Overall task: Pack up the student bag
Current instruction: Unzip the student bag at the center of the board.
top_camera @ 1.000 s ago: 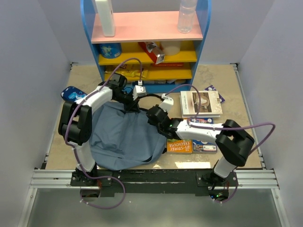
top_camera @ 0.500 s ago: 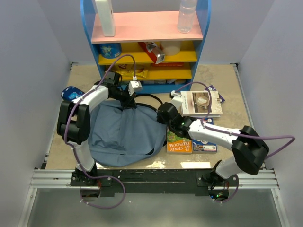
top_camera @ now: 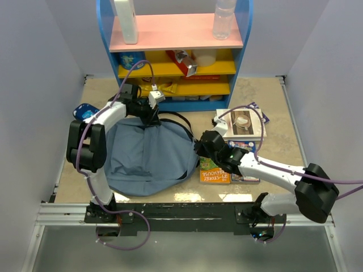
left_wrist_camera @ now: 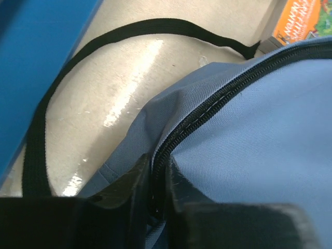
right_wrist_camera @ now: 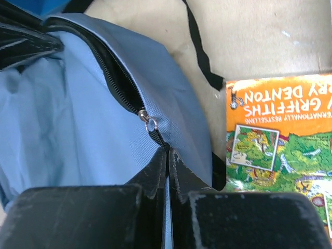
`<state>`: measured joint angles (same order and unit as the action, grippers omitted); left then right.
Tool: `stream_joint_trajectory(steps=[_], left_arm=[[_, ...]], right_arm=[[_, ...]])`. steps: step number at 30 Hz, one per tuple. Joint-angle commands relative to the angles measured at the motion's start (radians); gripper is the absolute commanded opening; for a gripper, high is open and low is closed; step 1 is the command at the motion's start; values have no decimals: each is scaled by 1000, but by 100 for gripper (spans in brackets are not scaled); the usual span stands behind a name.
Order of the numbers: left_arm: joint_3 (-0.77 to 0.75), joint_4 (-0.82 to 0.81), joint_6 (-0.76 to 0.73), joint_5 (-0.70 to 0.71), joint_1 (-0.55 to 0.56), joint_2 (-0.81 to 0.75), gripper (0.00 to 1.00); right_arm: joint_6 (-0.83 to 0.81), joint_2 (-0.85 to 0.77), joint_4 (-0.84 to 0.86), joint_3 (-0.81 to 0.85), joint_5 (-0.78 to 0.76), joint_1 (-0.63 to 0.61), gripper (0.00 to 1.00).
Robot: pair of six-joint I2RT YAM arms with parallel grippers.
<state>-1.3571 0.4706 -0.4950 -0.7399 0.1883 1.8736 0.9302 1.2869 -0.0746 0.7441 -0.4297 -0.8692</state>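
The student bag (top_camera: 147,158), slate-blue fabric with black straps, lies flat on the table's left half. My left gripper (top_camera: 148,115) is at its far edge. In the left wrist view that gripper (left_wrist_camera: 157,166) is slightly open around the bag's fabric (left_wrist_camera: 270,135), with the black zipper line (left_wrist_camera: 207,111) running into the jaws. My right gripper (top_camera: 200,148) is at the bag's right edge. In the right wrist view it (right_wrist_camera: 168,151) is shut on the black zipper pull (right_wrist_camera: 157,136), which hangs from a small metal ring (right_wrist_camera: 150,124).
A blue shelf unit (top_camera: 176,51) with a bottle (top_camera: 224,20) and snacks stands at the back. An orange book (top_camera: 214,174) and a white book (top_camera: 241,124) lie right of the bag. A small bright-blue pouch (top_camera: 85,111) sits at the far left. A loose black strap (left_wrist_camera: 41,119) loops over the table.
My right gripper has drawn the zipper pull to the right along the bag's edge. My left gripper has shifted back and left with the bag's far edge, stretching the bag.
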Motion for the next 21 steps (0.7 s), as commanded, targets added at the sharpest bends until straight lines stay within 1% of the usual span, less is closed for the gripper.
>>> stream_joint_trajectory(steps=[1, 2, 3, 4, 5, 6, 7, 8, 9, 10, 11, 14, 15, 17, 19, 21], left_arm=[[-56, 58, -55, -56, -35, -77, 39], [-68, 92, -86, -85, -30, -86, 53], [-94, 124, -147, -140, -26, -103, 58], [-109, 205, -193, -171, -20, -109, 59], [-120, 236, -236, -196, 0, -117, 61], [-125, 261, -314, -235, 14, -137, 73], [-116, 272, -347, -251, 26, -146, 85], [-103, 261, -393, -262, 60, -157, 87], [-79, 240, -418, -274, 78, -171, 93], [-70, 238, -448, -277, 121, -172, 97], [-63, 238, -520, -274, 144, -172, 99], [-56, 200, -586, -248, 221, -139, 100], [-71, 186, -596, -236, 235, -102, 100], [-103, 177, -609, -214, 261, -53, 100], [-171, 198, -634, -197, 266, 21, 100], [-206, 226, -706, -204, 267, 62, 100]], right_arm=[[18, -1, -30, -32, 31, -5, 0], [18, 5, -18, -32, 32, -4, 0], [13, 8, -10, -29, 35, -5, 0], [12, 9, -5, -25, 39, -4, 0], [9, 18, 2, -8, 40, -4, 0], [-4, 31, 4, 4, 45, -7, 0], [-10, 40, 7, 15, 51, -5, 0], [-14, 48, 13, 37, 52, -4, 0], [-27, 58, 18, 46, 57, -5, 0], [-31, 64, 21, 55, 63, -5, 0], [-45, 69, 25, 73, 68, -7, 0], [-77, 86, 9, 109, 60, -19, 0], [-86, 84, 6, 115, 57, -22, 0], [-108, 74, -10, 124, 49, -28, 0], [-116, 51, -19, 121, 39, -28, 0], [-123, 32, -25, 106, 31, -30, 0]])
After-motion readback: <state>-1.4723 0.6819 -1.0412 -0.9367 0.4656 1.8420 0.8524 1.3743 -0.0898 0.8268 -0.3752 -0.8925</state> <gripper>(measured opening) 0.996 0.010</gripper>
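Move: The left fingers have the bag's far rim pinched at the zip; the zip pull they now head towards is about 16 cm to their right and 11 cm nearer the base, at about their height. The right fingers grip its tab, with the pull some 2 cm ahead and 1 cm left of them, slightly lower. From the right hand, the orange book lies roughly 9 cm right and 9 cm back, and the black strap's arc about 13 cm ahead and 6 cm left, both below it. The left hand opens wide and lets go of the rim, lifts about 8 cm clear of the bag, then swings right and back across the top of it, some 12 cm right and 8 cm back in all, turning nearly 40 degrees clockwise and sinking about 3 cm near the end, with open fingers coming down towards the zip beside the right hand. Meanwhile the right hand keeps its pinch on the pull tab, dips about 2 cm and rises again while shifting a couple of centimetres to the left. ##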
